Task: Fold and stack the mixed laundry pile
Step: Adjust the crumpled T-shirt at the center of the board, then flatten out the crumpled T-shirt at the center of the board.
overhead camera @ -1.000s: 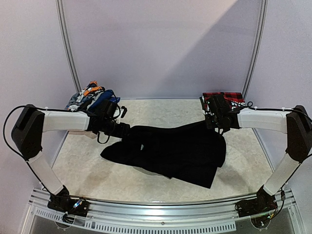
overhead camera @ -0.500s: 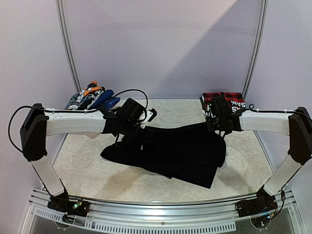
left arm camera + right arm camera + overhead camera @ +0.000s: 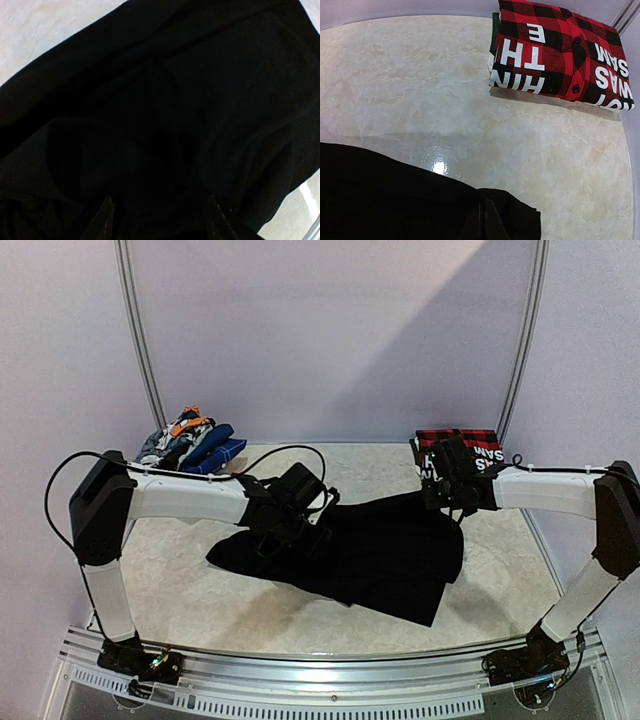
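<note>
Large black trousers (image 3: 380,560) lie spread across the middle of the table. My left gripper (image 3: 300,530) hovers over their left half; in the left wrist view its jaws (image 3: 160,212) stand wide apart, open, with only dark cloth (image 3: 165,100) below. My right gripper (image 3: 450,502) is shut on the trousers' far right corner, and the right wrist view shows its fingers (image 3: 485,220) pressed together on the black hem (image 3: 520,220). The rest of the mixed laundry pile (image 3: 185,440), blue, grey and orange pieces, sits at the back left corner.
A folded red-and-black plaid shirt with white letters (image 3: 462,445) (image 3: 560,55) lies at the back right, just behind my right gripper. The pale marbled table (image 3: 180,590) ends in a metal rail at the front. Walls enclose the back and both sides.
My left arm has swung right, from the trousers' left edge to over their left half, its jaws narrowing slightly. The right arm and the trousers have barely moved.
</note>
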Robot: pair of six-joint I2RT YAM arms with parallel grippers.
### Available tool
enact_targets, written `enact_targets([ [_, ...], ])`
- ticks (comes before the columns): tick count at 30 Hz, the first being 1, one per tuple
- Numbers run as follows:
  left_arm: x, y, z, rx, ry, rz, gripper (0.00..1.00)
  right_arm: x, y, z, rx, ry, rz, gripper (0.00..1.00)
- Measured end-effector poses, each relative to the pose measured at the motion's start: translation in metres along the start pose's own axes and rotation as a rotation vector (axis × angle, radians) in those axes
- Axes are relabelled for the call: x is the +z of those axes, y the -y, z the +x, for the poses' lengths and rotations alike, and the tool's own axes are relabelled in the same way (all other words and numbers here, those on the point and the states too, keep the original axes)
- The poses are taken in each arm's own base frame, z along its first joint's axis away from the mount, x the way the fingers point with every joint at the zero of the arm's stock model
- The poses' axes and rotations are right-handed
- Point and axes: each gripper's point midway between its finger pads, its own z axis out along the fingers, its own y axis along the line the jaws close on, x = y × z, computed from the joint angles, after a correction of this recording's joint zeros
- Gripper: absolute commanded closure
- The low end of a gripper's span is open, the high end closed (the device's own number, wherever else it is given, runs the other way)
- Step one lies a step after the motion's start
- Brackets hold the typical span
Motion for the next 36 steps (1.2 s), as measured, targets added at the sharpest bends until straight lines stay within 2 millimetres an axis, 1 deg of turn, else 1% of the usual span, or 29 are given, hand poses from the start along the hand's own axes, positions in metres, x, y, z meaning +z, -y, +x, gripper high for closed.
enact_targets([
  [5,0.008,-0.002,0.003,-0.035,-0.012,-0.018,0.39,0.0,-0.002,0.002,0.0,-0.004,-0.012,1.0],
  [7,0.011,-0.003,0.001,-0.044,-0.012,-0.031,0.42,-0.001,-0.002,0.001,0.002,-0.004,-0.017,1.0],
  [8,0.012,-0.004,0.001,-0.048,-0.011,-0.038,0.45,-0.001,-0.003,0.001,0.002,-0.003,-0.018,1.0],
  [10,0.014,-0.005,0.0,-0.054,-0.01,-0.049,0.53,-0.002,-0.003,0.0,0.004,-0.001,-0.021,1.0],
  [12,0.016,-0.007,0.001,-0.056,-0.01,-0.062,0.63,-0.002,-0.003,0.0,0.005,0.001,-0.023,1.0],
  [14,0.019,-0.009,0.001,-0.056,-0.008,-0.072,0.79,-0.002,-0.004,0.0,0.006,0.001,-0.026,1.0],
  [18,0.02,-0.012,-0.002,-0.066,0.007,-0.096,0.98,-0.002,-0.005,0.0,0.008,-0.001,-0.034,1.0],
  [19,0.02,-0.014,-0.003,-0.063,0.014,-0.104,1.0,-0.002,-0.006,0.0,0.008,-0.002,-0.037,1.0],
  [23,0.019,-0.017,-0.008,-0.065,0.045,-0.124,1.0,-0.002,-0.007,0.0,0.009,-0.004,-0.043,1.0],
  [26,0.014,-0.02,-0.007,-0.068,0.063,-0.135,1.0,-0.002,-0.007,0.0,0.009,-0.004,-0.044,1.0],
  [28,0.009,-0.023,-0.006,-0.069,0.075,-0.147,1.0,-0.002,-0.007,0.0,0.01,-0.004,-0.044,1.0],
  [31,-0.001,-0.026,-0.01,-0.073,0.104,-0.158,1.0,-0.002,-0.007,0.001,0.009,-0.004,-0.043,1.0],
  [36,-0.021,-0.034,-0.011,-0.091,0.156,-0.165,1.0,-0.002,-0.006,0.0,0.01,-0.001,-0.039,1.0],
])
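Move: The crumpled part of the black T-shirt for the left gripper to pinch lies about 2 cm ahead and 2 cm below its open fingers. The shirt's left end is some 20 cm to that gripper's left and 3 cm back; its near-right corner is about 26 cm to the right and 17 cm back. From the right gripper, still shut on the shirt's far edge, the crumpled part lies about 26 cm left, 8 cm back and 9 cm lower. Ease the left gripper down and forward, about 2 cm each way, into the crumpled cloth, and shut its fingers on a fold. Then lift some 4 cm while drawing about 3 cm left towards the shirt's left end, tipping the fingers up roughly 10 degrees and turning slightly counter-clockwise. Keep the right gripper shut on the far edge, holding in place. ##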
